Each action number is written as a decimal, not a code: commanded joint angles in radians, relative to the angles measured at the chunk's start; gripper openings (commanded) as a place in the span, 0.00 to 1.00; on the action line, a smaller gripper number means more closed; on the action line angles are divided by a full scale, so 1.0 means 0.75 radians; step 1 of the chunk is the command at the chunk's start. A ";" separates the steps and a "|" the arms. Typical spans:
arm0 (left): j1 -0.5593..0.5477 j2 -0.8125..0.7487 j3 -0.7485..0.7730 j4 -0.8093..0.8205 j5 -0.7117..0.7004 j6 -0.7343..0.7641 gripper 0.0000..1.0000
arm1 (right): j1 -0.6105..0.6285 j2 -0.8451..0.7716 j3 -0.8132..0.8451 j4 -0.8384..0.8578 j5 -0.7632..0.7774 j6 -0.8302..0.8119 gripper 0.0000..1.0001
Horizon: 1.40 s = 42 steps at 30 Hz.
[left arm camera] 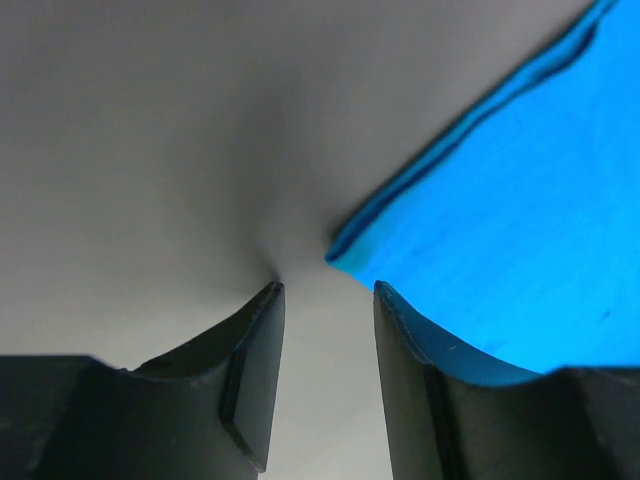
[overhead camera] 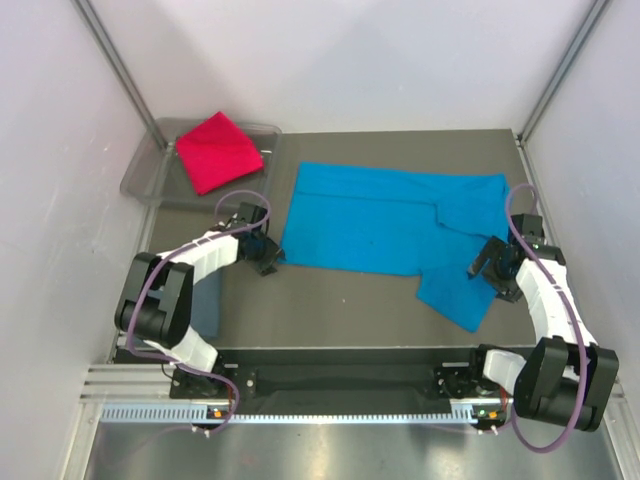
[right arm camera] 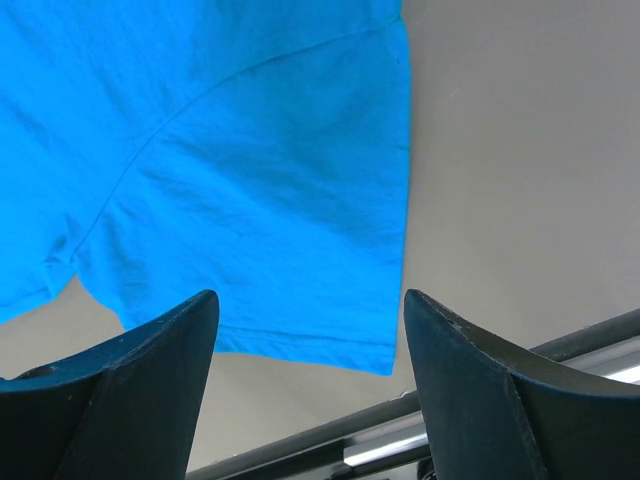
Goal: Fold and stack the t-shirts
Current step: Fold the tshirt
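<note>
The turquoise-blue t-shirt lies spread flat across the middle of the table, with one sleeve pointing toward the near right. The crimson red t-shirt lies folded in the clear tray at the back left. A slate grey-blue cloth shows under the left arm. My left gripper is open and empty at the turquoise shirt's near left corner, its tips low on the table just short of the corner. My right gripper is wide open and empty over the sleeve.
White walls close in both sides and the back. A metal rail runs along the table's near edge close to the right gripper. The tray's rim stands just behind the left gripper.
</note>
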 commanded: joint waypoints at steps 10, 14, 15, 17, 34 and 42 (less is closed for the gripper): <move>0.013 0.090 -0.009 0.116 -0.125 0.016 0.41 | 0.001 -0.039 -0.008 -0.023 0.063 0.046 0.75; 0.013 0.088 -0.046 0.130 -0.115 0.004 0.37 | 0.001 -0.041 -0.023 -0.023 0.100 0.099 0.75; 0.013 0.082 -0.064 0.143 -0.115 0.004 0.36 | 0.001 -0.037 -0.025 -0.027 0.112 0.108 0.75; 0.017 0.069 -0.079 0.147 -0.121 0.010 0.33 | 0.001 -0.025 -0.037 -0.032 0.149 0.132 0.75; 0.050 0.098 -0.001 0.145 0.014 0.237 0.00 | -0.052 0.215 -0.082 0.050 0.262 0.161 0.54; 0.050 0.086 0.013 0.173 0.061 0.288 0.00 | -0.142 0.282 -0.082 0.089 0.197 0.144 0.44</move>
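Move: The left hand goes for the blue t-shirt's near left corner, about 3 cm ahead, 1 cm to its left and 1 cm below. From this hand the red shirt in the tray lies some 26 cm ahead and 12 cm left. The right hand's goal, the sleeve's outer edge, is about 4 cm back, 3 cm right and 6 cm below; the sleeve's near corner lies roughly 8 cm back and 1 cm right of this hand. Forward about 2.5 cm, low over the table, the left hand slides up to the t-shirt's corner and closes its half-open fingers to pinch it, then stays there, turning slightly clockwise. After a short pause, the right hand sinks some 5 cm while going back and right towards the sleeve's outer edge, turning clockwise and tilting its fingertips back, each about 15 degrees. Its fingers narrow but stay open on either side of the edge. ##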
